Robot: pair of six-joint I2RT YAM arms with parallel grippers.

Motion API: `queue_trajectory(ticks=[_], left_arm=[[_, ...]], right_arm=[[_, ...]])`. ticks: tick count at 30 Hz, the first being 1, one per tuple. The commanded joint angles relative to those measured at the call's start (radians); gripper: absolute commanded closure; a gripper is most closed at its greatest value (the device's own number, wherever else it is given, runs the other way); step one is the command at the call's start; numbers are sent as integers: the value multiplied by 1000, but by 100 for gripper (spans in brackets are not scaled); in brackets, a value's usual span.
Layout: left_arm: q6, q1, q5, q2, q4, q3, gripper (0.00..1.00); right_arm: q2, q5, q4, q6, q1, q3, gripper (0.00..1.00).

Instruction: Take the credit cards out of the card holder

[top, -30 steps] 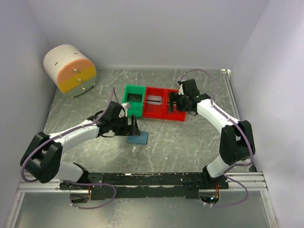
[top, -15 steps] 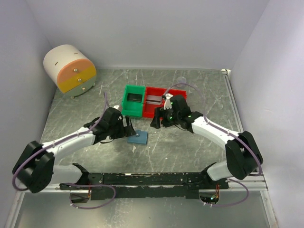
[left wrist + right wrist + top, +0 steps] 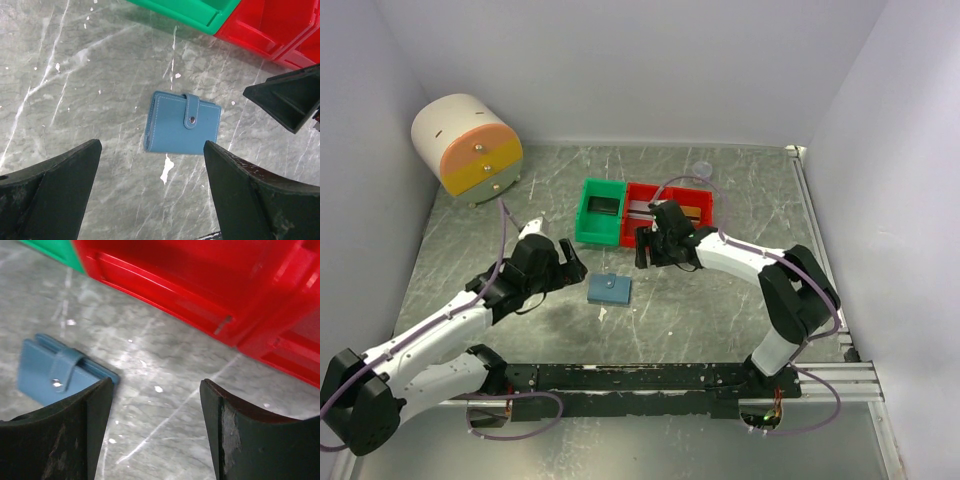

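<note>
The card holder [image 3: 609, 289] is a small blue-grey wallet lying flat on the table, folded shut with its snap tab [image 3: 191, 112] fastened. My left gripper [image 3: 572, 267] hovers just left of it, open and empty; in the left wrist view the card holder [image 3: 182, 128] lies just beyond the gripper [image 3: 151, 149]. My right gripper [image 3: 642, 251] hangs open to the holder's upper right, holding nothing. From the right wrist, the card holder [image 3: 50, 377] is partly behind the left fingertip of that gripper [image 3: 155, 386]. A dark card [image 3: 605, 207] lies in the green bin and a silvery card [image 3: 642, 209] in the red bin.
A green bin [image 3: 586, 222] and a red bin [image 3: 672, 240] stand side by side just behind the holder. A round cream drawer unit [image 3: 467, 145] with orange and yellow fronts sits at the back left. White walls enclose the marbled grey table [image 3: 720, 300].
My left gripper has pulled back to the left, away from the card holder, which now lies flat and shut. My right gripper has swung from over the red bin toward the holder, narrowing slightly.
</note>
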Motion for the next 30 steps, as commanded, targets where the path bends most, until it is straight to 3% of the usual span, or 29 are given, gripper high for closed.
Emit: queue_trajectory(ticks=[1, 8, 23, 26, 30], left_arm=[[13, -4, -26, -17, -12, -1, 4], [49, -5, 16, 12, 5, 28, 4], [5, -5, 91, 1, 78, -25, 4], [3, -5, 70, -8, 50, -22, 4], [-41, -5, 6, -47, 18, -40, 4]], right_arm=[[4, 145, -79, 6, 0, 14, 29], [-21, 230, -52, -81, -26, -18, 27], [-65, 50, 71, -232, -209, -90, 25], [-110, -32, 42, -237, -208, -89, 25], [-223, -215, 158, -206, -183, -172, 26]])
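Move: The right red bin, which my right hand goes for, has its middle about 13 cm ahead and 10 cm to the right, some 2 cm lower. The left red bin stands roughly 11 cm straight ahead, the green bin 11 cm ahead and 12 cm left, and the closed card holder 5 cm back and 10 cm left, 4 cm down. From my left hand the right red bin lies about 19 cm ahead, 27 cm right and 8 cm down. With fingers still open and empty, I sweep my right hand low along the front of the red bins towards the right one, about 9 cm right, nearly 4 cm forward and 2 cm down, its left side dipping some 10 degrees on the way. Then I turn back, rising over 2 cm while easing left and slightly back. ##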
